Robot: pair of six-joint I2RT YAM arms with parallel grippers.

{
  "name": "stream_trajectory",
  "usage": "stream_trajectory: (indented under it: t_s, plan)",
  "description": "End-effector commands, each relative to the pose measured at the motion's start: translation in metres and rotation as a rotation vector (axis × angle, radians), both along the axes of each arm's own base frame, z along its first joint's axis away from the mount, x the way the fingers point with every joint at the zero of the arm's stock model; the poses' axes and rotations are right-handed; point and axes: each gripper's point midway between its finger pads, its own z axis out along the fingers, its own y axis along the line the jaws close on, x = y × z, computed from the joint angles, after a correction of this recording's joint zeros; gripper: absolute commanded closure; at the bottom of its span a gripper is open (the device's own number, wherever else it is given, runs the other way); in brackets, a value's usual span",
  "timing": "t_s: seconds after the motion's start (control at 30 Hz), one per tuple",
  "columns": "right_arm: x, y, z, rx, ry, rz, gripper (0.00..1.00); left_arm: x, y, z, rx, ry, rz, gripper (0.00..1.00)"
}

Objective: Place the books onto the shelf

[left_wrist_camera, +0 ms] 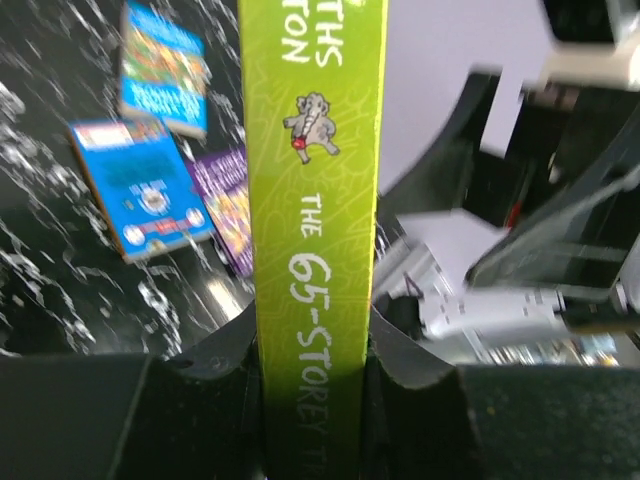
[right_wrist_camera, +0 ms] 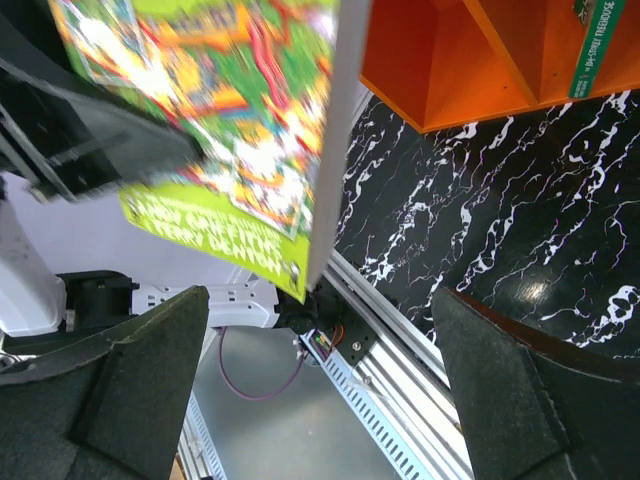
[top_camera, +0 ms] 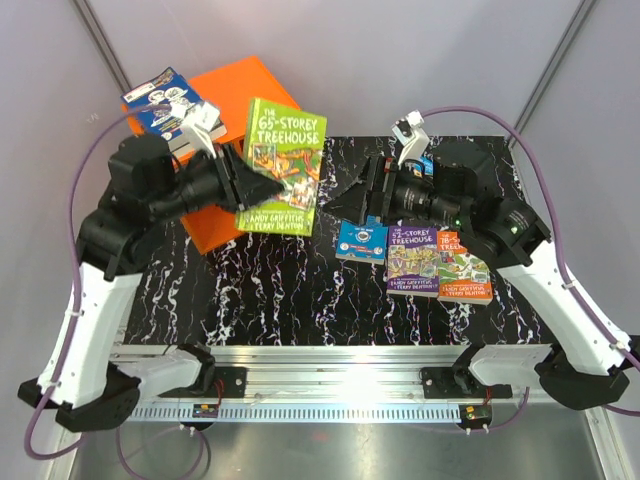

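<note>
My left gripper (top_camera: 247, 181) is shut on the spine edge of a green "65-Storey Treehouse" book (top_camera: 283, 165), held up above the table in front of the orange shelf (top_camera: 250, 85). In the left wrist view the green spine (left_wrist_camera: 315, 200) stands pinched between both jaws of the left gripper (left_wrist_camera: 312, 370). My right gripper (top_camera: 365, 192) is open just right of that book, touching nothing. From the right wrist the green book (right_wrist_camera: 230, 120) hangs ahead of the wide-open right gripper (right_wrist_camera: 320, 390). The shelf (right_wrist_camera: 450, 60) shows its divider and a green-spined book (right_wrist_camera: 590, 50) inside.
Four books lie flat on the black marbled table: two blue ones (top_camera: 361, 240), a purple one (top_camera: 411, 260) and an orange-green one (top_camera: 462, 268). A blue book (top_camera: 165, 105) rests on top of the shelf. The metal rail (top_camera: 330, 385) runs along the near edge.
</note>
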Motion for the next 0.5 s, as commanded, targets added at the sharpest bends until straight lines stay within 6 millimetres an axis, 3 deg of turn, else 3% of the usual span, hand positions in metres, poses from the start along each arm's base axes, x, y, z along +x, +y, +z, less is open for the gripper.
stream_trajectory:
  t_s: [0.0,0.07,0.1,0.17,0.27,0.33,0.37,0.47]
  plan:
    - [0.011,-0.001,0.000,-0.017,-0.002,-0.047,0.00,0.020,0.017,0.070,-0.037,-0.203,0.101,1.00]
    - [0.010,0.003,-0.003,-0.002,0.016,-0.034,0.00,0.044,0.033,0.085,-0.065,-0.205,0.170,1.00]
    - [0.010,0.005,-0.005,0.003,0.024,-0.027,0.00,0.053,0.054,0.105,-0.091,-0.246,0.245,1.00]
    - [0.009,0.009,-0.013,0.009,0.056,-0.013,0.00,0.065,0.069,0.126,-0.153,-0.263,0.296,1.00]
    - [0.004,0.011,-0.024,0.013,0.099,0.002,0.00,0.097,0.111,0.151,-0.235,-0.300,0.430,1.00]
    - [0.002,0.011,-0.028,0.021,0.109,0.004,0.00,0.118,0.123,0.151,-0.278,-0.276,0.438,1.00]
    - [-0.001,0.010,-0.033,0.021,0.124,0.006,0.00,0.127,0.131,0.160,-0.333,-0.281,0.444,1.00]
    - [-0.003,0.006,-0.039,0.014,0.136,-0.005,0.00,0.164,0.162,0.153,-0.396,-0.226,0.509,1.00]
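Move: The left hand holds the green 65-Storey book. The blue book stack on the left half of the orange shelf's top lies some 24 cm ahead of that hand, 21 cm left and 16 cm below; the shelf's middle is about 28 cm ahead, 12 cm left and 32 cm below. From the empty right hand the stack is roughly 24 cm ahead, 31 cm left and 15 cm lower, and the light-blue book 16 cm ahead, 7 cm right and 42 cm down. Keeping its pinch on the 65-Storey book, the left hand sweeps quickly forward and left, about 15 cm each way, while rising some 10 cm, going mostly forward and up at first and then swinging left towards the blue book stack as the wrist turns some 35 degrees, mainly counter-clockwise. The right hand, already open and clear of the book, sinks about 6 cm with its fingers tipping slightly down and staying wide open. ##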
